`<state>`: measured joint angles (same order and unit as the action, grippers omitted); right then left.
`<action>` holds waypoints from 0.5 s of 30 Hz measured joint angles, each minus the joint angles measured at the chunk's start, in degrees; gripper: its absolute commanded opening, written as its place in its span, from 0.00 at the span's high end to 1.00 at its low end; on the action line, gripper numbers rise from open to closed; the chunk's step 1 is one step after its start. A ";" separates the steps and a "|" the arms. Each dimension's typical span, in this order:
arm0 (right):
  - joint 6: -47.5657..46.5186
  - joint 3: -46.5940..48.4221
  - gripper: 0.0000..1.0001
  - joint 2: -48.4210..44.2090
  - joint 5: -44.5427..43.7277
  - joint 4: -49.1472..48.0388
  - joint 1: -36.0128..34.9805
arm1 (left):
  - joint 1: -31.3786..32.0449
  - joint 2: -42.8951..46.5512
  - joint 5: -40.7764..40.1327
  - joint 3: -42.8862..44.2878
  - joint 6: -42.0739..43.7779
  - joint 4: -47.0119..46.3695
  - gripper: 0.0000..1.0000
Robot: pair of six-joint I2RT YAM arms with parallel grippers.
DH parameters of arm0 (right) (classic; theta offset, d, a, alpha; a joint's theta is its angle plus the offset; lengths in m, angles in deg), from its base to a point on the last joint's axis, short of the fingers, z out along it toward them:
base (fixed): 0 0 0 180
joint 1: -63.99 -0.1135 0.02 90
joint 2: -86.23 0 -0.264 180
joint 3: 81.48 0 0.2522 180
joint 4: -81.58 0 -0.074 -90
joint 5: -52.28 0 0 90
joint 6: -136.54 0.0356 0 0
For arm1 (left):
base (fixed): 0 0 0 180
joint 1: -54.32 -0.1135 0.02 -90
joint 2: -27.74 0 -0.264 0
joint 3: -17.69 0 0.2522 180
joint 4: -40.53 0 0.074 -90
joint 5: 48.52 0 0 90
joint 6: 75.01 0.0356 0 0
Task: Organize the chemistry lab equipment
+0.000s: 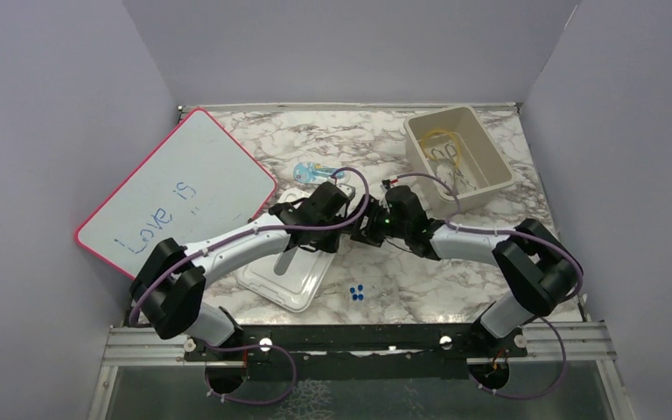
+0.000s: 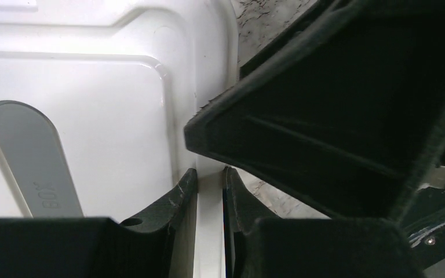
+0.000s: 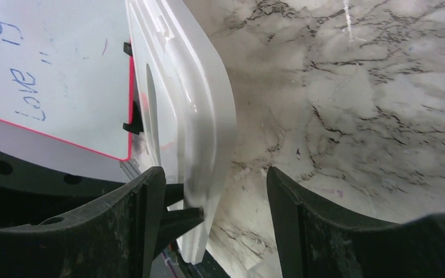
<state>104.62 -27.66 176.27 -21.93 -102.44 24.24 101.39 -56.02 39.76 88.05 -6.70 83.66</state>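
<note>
A white plastic lid (image 1: 284, 273) is held with its right rim raised off the marble table in front of the arms. My left gripper (image 1: 347, 224) is shut on its right rim; in the left wrist view the pads (image 2: 184, 194) pinch the white rim (image 2: 210, 197). My right gripper (image 1: 370, 229) is open beside that same rim, facing the left one. In the right wrist view its jaws (image 3: 214, 197) stand wide apart with the lid's edge (image 3: 188, 104) between them, nothing held. Amber tubing (image 1: 442, 142) and small clear pieces lie in a beige bin (image 1: 493, 156) at the back right. Forceps and green stick are not discernible.
A pink-edged whiteboard (image 1: 179, 188) leans at the left, also in the right wrist view (image 3: 46, 63). A small blue and clear item (image 1: 315, 171) lies behind the lid. Small blue pieces (image 1: 356, 292) lie near the front. Grey walls close in both sides.
</note>
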 measured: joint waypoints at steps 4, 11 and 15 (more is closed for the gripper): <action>3.26 -0.07 0.39 2.45 0.09 -5.75 -0.59 | -0.02 0.55 1.05 0.00 -0.15 -0.48 1.00; 8.48 -2.99 0.79 5.09 0.04 -18.47 -1.14 | -0.09 2.27 2.89 -0.02 -0.20 -0.98 1.00; 9.81 -5.25 0.91 5.03 -0.74 -23.65 -1.11 | -0.46 3.89 3.41 -0.02 -0.33 -0.87 0.98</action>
<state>114.44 -32.91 181.30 -22.67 -126.09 23.13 100.93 -52.13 43.17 88.02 -7.03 82.78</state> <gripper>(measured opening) 0.211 0.210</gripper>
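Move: The lid's raised right edge is already pinched by the left hand; the stretch the right hand goes for is some 4 cm ahead and 2 cm right of the left hand point. From the right hand, it lies about 2 cm left and 1 cm ahead, roughly level. Also from the right hand, the blue pack is around 14 cm ahead and 8 cm left, and the blue caps 14 cm back, straight in line, both some 6 cm lower. The lid's right edge gets a second grip: the open right hand slides about 2 cm left and 1 cm forward over it, rising nearly 2 cm and rolling some 15 degrees so its left side lifts, while its fingers close to pinch the edge just beyond the left hand. The left hand keeps its pinch and lifts the edge about 2.5 cm, drifting slightly right. ##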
